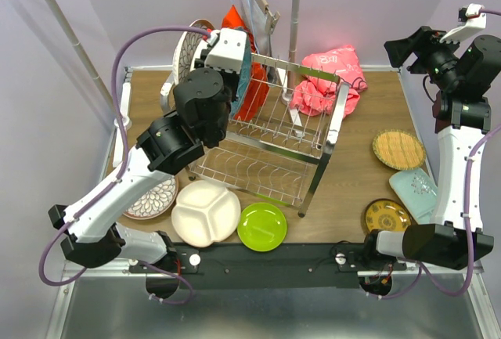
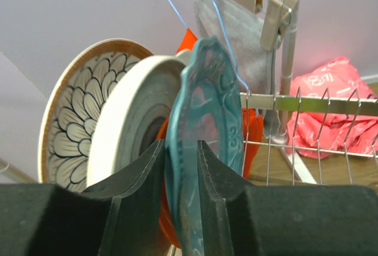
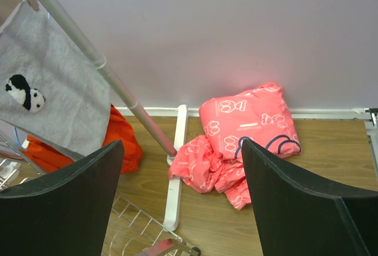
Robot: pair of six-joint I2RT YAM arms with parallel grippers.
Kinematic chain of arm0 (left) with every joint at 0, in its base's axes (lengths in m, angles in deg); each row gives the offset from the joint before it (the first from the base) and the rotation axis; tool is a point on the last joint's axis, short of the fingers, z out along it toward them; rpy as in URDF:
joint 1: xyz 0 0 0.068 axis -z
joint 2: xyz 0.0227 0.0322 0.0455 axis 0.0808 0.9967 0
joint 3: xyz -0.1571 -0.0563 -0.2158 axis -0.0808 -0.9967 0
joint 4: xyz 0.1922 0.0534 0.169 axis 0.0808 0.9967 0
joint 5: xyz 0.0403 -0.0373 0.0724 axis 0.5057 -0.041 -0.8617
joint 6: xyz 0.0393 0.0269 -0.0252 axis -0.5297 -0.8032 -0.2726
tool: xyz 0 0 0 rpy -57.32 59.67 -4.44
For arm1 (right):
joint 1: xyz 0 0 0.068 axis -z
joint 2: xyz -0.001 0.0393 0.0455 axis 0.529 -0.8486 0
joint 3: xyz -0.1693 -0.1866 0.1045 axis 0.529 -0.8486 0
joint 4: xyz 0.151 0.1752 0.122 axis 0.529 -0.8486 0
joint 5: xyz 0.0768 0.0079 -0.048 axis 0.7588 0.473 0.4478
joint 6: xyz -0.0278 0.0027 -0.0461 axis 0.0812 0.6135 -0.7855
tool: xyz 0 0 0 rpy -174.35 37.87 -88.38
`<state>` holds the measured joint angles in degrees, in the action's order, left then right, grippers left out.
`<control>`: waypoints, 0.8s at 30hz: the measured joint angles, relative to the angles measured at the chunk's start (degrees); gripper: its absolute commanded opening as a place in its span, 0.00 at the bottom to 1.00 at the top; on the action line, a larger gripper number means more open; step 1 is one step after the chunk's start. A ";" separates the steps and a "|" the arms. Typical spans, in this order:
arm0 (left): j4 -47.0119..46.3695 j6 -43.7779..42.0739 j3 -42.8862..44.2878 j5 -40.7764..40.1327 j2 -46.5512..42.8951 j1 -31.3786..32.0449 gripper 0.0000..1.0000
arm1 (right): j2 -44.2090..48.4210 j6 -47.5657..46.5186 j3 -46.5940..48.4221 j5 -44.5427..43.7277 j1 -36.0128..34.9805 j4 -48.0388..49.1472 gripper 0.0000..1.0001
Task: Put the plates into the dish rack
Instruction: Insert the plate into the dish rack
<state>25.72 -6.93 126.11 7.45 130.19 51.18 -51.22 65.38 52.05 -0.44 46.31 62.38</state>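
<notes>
My left gripper (image 2: 181,167) is up at the left end of the dish rack's (image 1: 313,131) top tier. Its fingers straddle the rim of an upright teal plate (image 2: 207,108), with a slim gap at the left finger. Beside it stand a white plate (image 2: 130,108) and a dark floral plate (image 2: 71,114). On the table lie a white divided plate (image 1: 205,212), a lime green plate (image 1: 261,226), a floral plate (image 1: 153,198), a yellow patterned plate (image 1: 387,217), an orange plate (image 1: 398,149) and a pale aqua plate (image 1: 413,190). My right gripper (image 3: 183,167) hangs open and empty, high at the far right.
A white-poled clothes rail (image 1: 74,37) spans the back, with a hanger and grey cloth (image 2: 236,37) just behind the teal plate. A red cloth (image 1: 252,92) hangs behind the rack. A pink cloth (image 3: 248,138) lies at the back right, below my right gripper.
</notes>
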 measured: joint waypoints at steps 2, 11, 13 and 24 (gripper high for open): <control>-0.11 -0.02 1.20 0.00 0.00 0.00 0.40 | 0.00 0.00 0.00 0.00 0.00 0.00 0.89; -0.02 -0.44 7.65 -0.20 0.00 -0.09 0.49 | 0.00 0.00 0.00 0.02 0.00 0.00 0.89; -0.07 -0.46 8.85 -0.20 0.00 -0.09 0.52 | 0.00 -0.02 0.00 0.02 0.00 0.00 0.90; -0.39 -0.02 12.50 1.55 -0.26 -0.09 0.65 | 0.42 -1.16 -1.07 0.52 0.00 -0.04 0.90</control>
<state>25.33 -6.95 138.61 9.00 129.93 51.09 -50.80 64.22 50.98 0.09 46.31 62.33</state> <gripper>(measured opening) 0.623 0.900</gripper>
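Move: The blue plate, already upright in the rack with its near rim between the left fingers, has its middle about 8 cm ahead of the left hand, 1 cm right and 3 cm lower. The orange plate stands about 2 cm to the left of it, with the white plate some 4 cm and the patterned plate some 7 cm to the left of the hand, both about 8 cm ahead. From the right hand the blue plate lies roughly 36 cm left, 2 cm back and 3 cm lower. The blue plate's near rim comes free of the left fingers as they open well wider and the left hand lifts off, mostly straight up by about 8 cm and drifting a little left and back, away from the row of plates. The wrist rolls some 10 degrees, its left side sinking, while the fingertips tip slightly upward. ##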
